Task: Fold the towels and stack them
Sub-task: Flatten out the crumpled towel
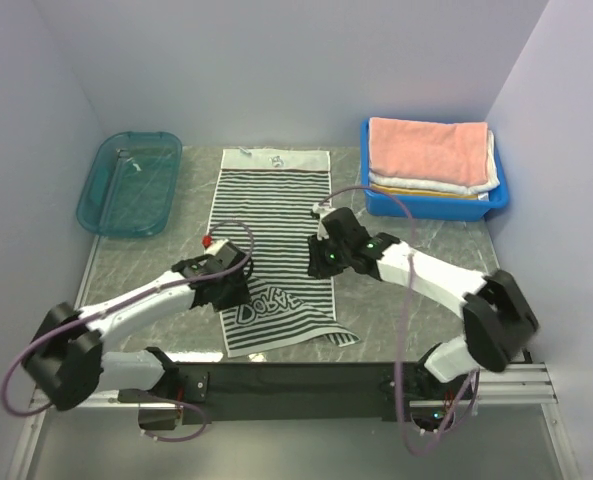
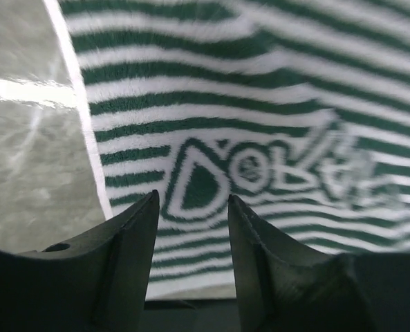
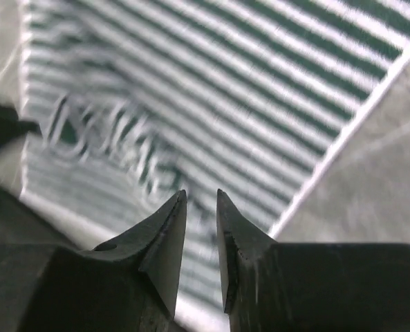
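Note:
The dark-and-white striped towel lies flat along the middle of the table, with lettering near its near end and a crumpled near-right corner. My left gripper hovers over its left edge beside the lettering. In the left wrist view the left gripper stands open above the striped towel, with nothing between the fingers. My right gripper is at the towel's right edge. The right wrist view shows this gripper open by a narrow gap over the stripes, holding nothing. A folded salmon pink towel tops a stack with white and yellowish layers.
The folded stack sits in a blue bin at the back right. A teal tray stands at the back left. Pale lavender walls close in both sides and the back. Both arms' cables loop above the near part of the table.

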### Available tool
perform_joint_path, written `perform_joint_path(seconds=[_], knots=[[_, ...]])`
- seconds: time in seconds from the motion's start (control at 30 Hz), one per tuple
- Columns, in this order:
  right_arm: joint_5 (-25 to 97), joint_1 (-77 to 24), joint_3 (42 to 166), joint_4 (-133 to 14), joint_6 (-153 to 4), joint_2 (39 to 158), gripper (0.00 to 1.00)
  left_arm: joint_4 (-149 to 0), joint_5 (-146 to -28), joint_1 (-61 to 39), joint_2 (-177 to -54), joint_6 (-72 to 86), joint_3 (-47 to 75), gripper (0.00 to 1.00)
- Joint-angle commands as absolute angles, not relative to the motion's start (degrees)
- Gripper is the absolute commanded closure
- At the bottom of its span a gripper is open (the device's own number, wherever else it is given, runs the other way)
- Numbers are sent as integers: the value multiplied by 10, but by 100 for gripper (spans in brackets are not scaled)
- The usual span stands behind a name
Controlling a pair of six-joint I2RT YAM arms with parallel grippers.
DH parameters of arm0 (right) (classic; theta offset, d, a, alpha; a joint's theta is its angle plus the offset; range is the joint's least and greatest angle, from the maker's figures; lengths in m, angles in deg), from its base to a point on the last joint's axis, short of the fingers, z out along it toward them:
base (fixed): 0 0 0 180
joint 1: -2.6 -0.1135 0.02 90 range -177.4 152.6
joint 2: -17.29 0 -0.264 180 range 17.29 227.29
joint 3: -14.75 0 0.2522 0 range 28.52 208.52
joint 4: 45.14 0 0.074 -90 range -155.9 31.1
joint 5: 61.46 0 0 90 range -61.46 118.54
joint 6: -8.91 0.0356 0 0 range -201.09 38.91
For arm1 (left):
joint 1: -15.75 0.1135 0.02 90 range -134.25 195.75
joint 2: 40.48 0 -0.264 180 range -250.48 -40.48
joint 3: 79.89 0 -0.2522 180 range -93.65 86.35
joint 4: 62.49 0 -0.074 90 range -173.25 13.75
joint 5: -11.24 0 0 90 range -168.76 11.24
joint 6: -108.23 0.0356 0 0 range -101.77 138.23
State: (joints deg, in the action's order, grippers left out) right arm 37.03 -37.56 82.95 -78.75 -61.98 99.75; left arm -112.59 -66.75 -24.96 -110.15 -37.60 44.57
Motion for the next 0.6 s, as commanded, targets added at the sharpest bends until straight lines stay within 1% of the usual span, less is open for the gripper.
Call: perform_joint_path(seconds=[0.0, 0.03, 0.13, 0.23, 0.33, 0.47, 0.57], knots=[[350, -355, 852, -696, -596, 1069, 69, -1028, -727, -249, -1146, -379, 479, 51], [350, -351, 862, -682, -595, 1109, 69, -1027, -730, -249, -1167, -380, 484, 51], [350, -340, 887, -669, -589, 1178, 69, -1051, -741, -251, -1183, -377, 494, 52], [334, -319, 902, -664, -582, 1223, 69, -1082, -747, -262, -1165, -389, 513, 52], [321, -286, 923, -672, -571, 1262, 68, -1103, -763, -268, -1119, -411, 546, 52], [299, -258, 957, -689, -572, 1291, 67, -1102, -794, -272, -1076, -444, 587, 52], [286, -249, 971, -695, -581, 1282, 66, -1113, -811, -276, -1049, -452, 605, 52]])
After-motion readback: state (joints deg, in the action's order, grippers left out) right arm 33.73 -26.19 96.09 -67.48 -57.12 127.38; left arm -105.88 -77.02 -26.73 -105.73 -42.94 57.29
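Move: The striped towel spreads beneath both hands, its near part loose. From the left hand its near-left corner lies about 12 cm back, 3 cm left and 5 cm below, with the lettering about 7 cm to the right and 1 cm ahead. From the right hand the towel's right edge is level and some 5 cm right, 9 cm down; the rumpled near-right corner is about 12 cm back and 7 cm right. Downward first, both hands drop onto the striped towel with fingers partly open, then part level along it. The left sinks about 4 cm and draws back some 5 cm over the lettering's left end towards the near edge; the right comes down 8 cm while already reaching forward, then slides on, 13 cm forward in all, pushing the cloth near its right edge and turning about 15 degrees clockwise. ##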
